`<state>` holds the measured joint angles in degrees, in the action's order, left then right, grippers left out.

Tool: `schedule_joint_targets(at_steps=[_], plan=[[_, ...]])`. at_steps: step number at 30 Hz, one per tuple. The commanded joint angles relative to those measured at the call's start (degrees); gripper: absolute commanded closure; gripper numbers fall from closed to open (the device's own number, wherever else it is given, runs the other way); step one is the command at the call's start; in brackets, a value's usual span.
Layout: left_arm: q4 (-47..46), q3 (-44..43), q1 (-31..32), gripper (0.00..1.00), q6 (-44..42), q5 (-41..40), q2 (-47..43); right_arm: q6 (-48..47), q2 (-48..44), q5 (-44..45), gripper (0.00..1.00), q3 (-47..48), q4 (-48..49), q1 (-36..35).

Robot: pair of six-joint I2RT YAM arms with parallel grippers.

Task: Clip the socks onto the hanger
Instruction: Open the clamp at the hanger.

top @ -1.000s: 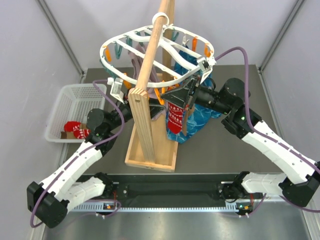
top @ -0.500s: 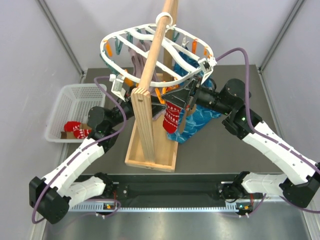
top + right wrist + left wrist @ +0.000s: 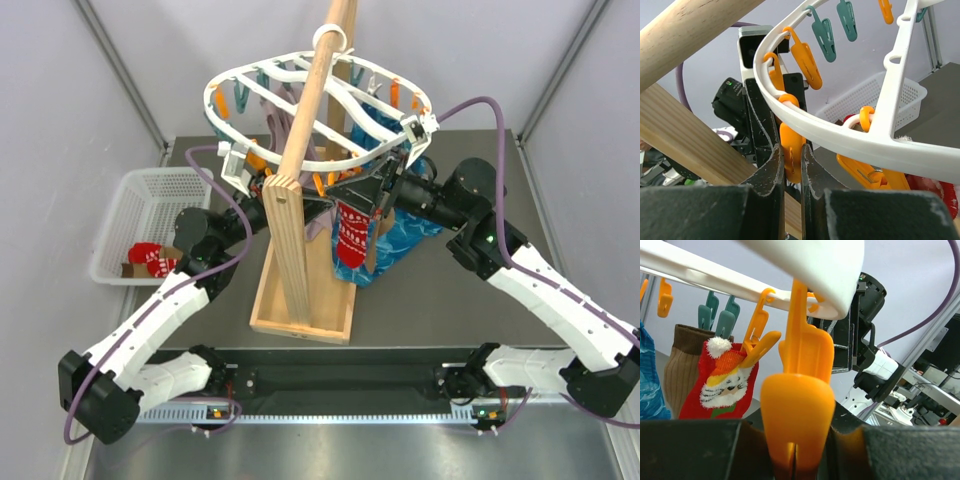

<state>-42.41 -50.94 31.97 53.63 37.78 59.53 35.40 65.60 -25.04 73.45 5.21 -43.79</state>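
The white oval hanger (image 3: 318,108) hangs from the wooden pole, its orange and teal pegs dangling. My left gripper (image 3: 797,440) is shut on an orange peg (image 3: 799,410) under the hanger's near rim (image 3: 805,270). My right gripper (image 3: 792,165) is shut on an orange peg (image 3: 791,150) below the ring (image 3: 840,142). A red sock with a Santa face (image 3: 722,385) hangs clipped, with a brown sock (image 3: 685,365) behind it. In the top view the red sock (image 3: 350,235) hangs between both arms beside blue fabric (image 3: 405,232). Another red sock (image 3: 150,258) lies in the basket.
The wooden pole stand (image 3: 300,250) rises in the middle, its slanted pole (image 3: 315,90) crossing the ring. A white mesh basket (image 3: 150,200) sits at the table's left. Grey walls close in on both sides. Purple cables loop off both arms.
My left jaws have closed in on the orange peg. The hanger ring has swung slightly right and up. The right gripper has kept its grip near the ring.
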Motion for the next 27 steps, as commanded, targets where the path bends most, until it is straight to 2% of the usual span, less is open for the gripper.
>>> schedule_joint_targets(at_steps=[1, 3, 5, 6, 7, 9, 10, 11, 14, 27], plan=[[-1.1, -3.03, 0.29, 1.0, -2.91, 0.36, -1.08, -0.86, -0.3, 2.1, 1.0, -0.15, -1.43, 0.81], [-0.05, -3.03, 0.29, 1.0, -3.88, -0.25, -1.69, -1.12, 0.05, 2.1, 1.0, 0.46, -2.05, 0.81], [2.84, -3.73, 0.38, 1.0, -7.28, -0.69, -2.57, -1.99, 0.49, 3.5, 0.95, 0.99, -3.88, 0.81], [5.65, -5.38, 0.46, 1.0, -9.4, -1.73, -2.84, -2.35, 0.49, 4.37, 0.9, 1.69, -4.76, 0.81], [13.16, -6.27, 0.64, 1.0, -11.85, -2.79, -3.36, -2.61, 0.66, 6.47, 0.79, 2.04, -5.03, 0.81], [23.1, -8.64, 1.26, 1.0, -19.41, -6.99, -4.85, -3.49, 0.84, 8.59, 0.69, 3.36, -8.98, 0.72], [25.43, -9.17, 1.26, 1.0, -23.18, -8.24, -5.73, -4.28, 1.36, 10.86, 0.62, 4.06, -10.12, 0.55], [27.45, -9.61, 1.34, 1.0, -24.87, -9.73, -6.0, -4.72, 1.89, 11.84, 0.6, 5.98, -12.92, 0.03], [33.35, -10.94, 1.34, 1.0, -29.44, -13.52, -6.44, -6.39, 4.53, 13.87, 0.55, 10.2, -17.76, -0.5], [38.54, -12.69, 1.43, 1.0, -34.46, -15.63, -5.21, -13.42, 9.01, 33.11, 0.44, 20.76, -26.22, -10.61]])
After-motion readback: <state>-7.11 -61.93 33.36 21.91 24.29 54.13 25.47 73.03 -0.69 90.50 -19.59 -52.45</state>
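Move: At the near rim of the hanger, both hands hold the orange clamp, each with it right at the fingertips. From either hand the middle of the hanger's ring lies some 13 cm ahead and about 3 cm higher. From the right hand the red sock hangs about 5 cm ahead, 3 cm to the right and 9 cm lower; the wooden post's top is roughly 5 cm back and 5 cm left. Letting go of the orange clamp, the right hand opens its fingers about halfway while moving forward about 3 cm and sinking slightly, its wrist turning clockwise with its left side dipping. The left hand keeps its pinch on the clamp and draws it forward and to the left, about 4 cm in all, turning some 20 degrees counter-clockwise as its left side rises. ##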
